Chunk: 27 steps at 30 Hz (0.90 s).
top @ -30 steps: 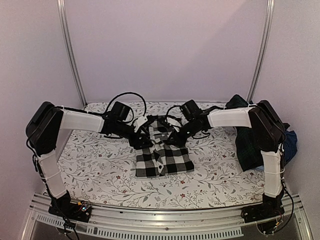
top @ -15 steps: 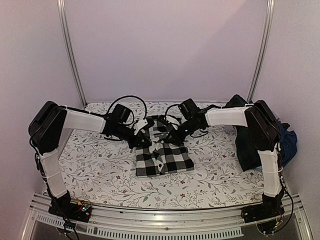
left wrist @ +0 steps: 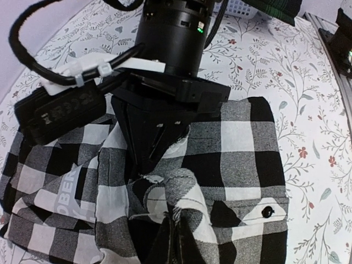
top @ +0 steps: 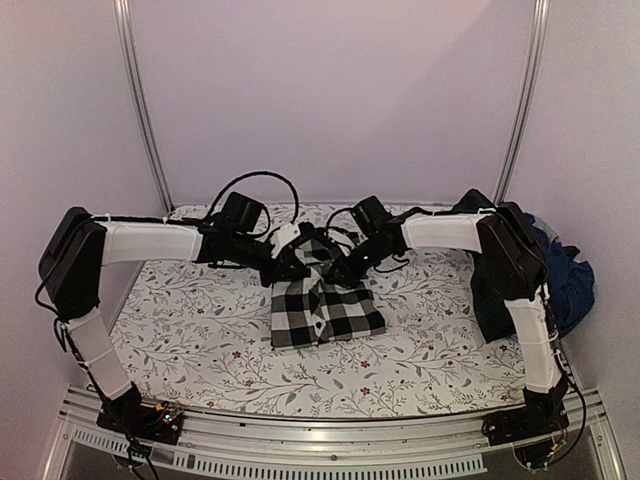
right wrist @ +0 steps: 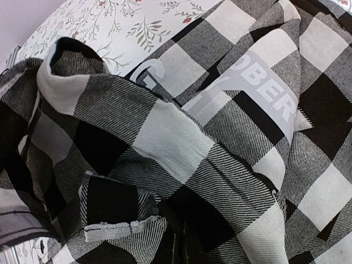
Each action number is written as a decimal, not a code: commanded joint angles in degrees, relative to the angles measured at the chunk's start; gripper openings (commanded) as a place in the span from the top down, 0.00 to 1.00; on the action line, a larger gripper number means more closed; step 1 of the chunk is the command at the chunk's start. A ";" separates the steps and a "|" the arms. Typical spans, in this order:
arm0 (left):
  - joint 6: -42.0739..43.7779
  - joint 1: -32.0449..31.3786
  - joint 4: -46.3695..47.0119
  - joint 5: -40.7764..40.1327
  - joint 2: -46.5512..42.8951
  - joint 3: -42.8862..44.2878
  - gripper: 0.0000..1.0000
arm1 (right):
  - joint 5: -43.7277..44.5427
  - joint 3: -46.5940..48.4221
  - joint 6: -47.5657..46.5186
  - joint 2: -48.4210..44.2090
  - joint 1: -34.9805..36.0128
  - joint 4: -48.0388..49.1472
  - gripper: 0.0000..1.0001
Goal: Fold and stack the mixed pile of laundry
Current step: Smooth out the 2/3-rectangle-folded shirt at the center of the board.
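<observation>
The black-and-white checked shirt lies folded at the table's middle, its middle gathered up between both grippers. My left gripper is shut on a raised fold at the shirt's middle, and its fingers show only at the bottom of the left wrist view. My right gripper is starting to let go on the other side, barely open on checked cloth that fills its view. The rest of the mixed laundry pile, dark green plaid and navy pieces, sits at the right edge.
The floral table covering lies around the shirt. A white basket shows at the top of the left wrist view. Metal frame posts stand at the back corners, and a rail runs along the near edge.
The left gripper has closed on the shirt's middle. Both grippers have stayed close together, and the middle has bunched up between them.
</observation>
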 commanded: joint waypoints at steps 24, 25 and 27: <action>-3.65 0.26 4.25 -10.53 18.06 12.15 0.99 | -7.15 -3.89 17.61 -13.99 -9.96 -1.53 0.52; -4.33 0.48 4.37 -10.40 18.59 12.56 0.99 | -9.18 -4.69 18.00 -14.01 -9.90 -1.29 0.53; -5.58 1.01 4.71 -9.89 19.37 13.11 0.98 | -12.48 -7.19 20.60 -14.17 -9.66 1.25 0.55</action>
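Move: The left hand still pinches a raised fold of the shirt's button strip. The spot on the shirt where it is taken lies about 7 cm ahead, 2 cm to the right and 8 cm below. The shirt's near-left corner is roughly 11 cm back and 7 cm left of this hand. From the right hand, closed low on the cloth, the shirt's far-right corner lies about 11 cm ahead and 4 cm right, its near-right corner some 12 cm back and 10 cm right. Keeping its pinch on the fold, the left hand lowers it about 7 cm while carrying it nearly as far forward, down onto the middle of the shirt, with only a slight turn of the wrist. The right hand first eases a little forward on the cloth, then opens to about half, lets go and swings out to its right and forward, rising about 11 cm clear of the shirt's far-right part while turning some 20 degrees clockwise. ##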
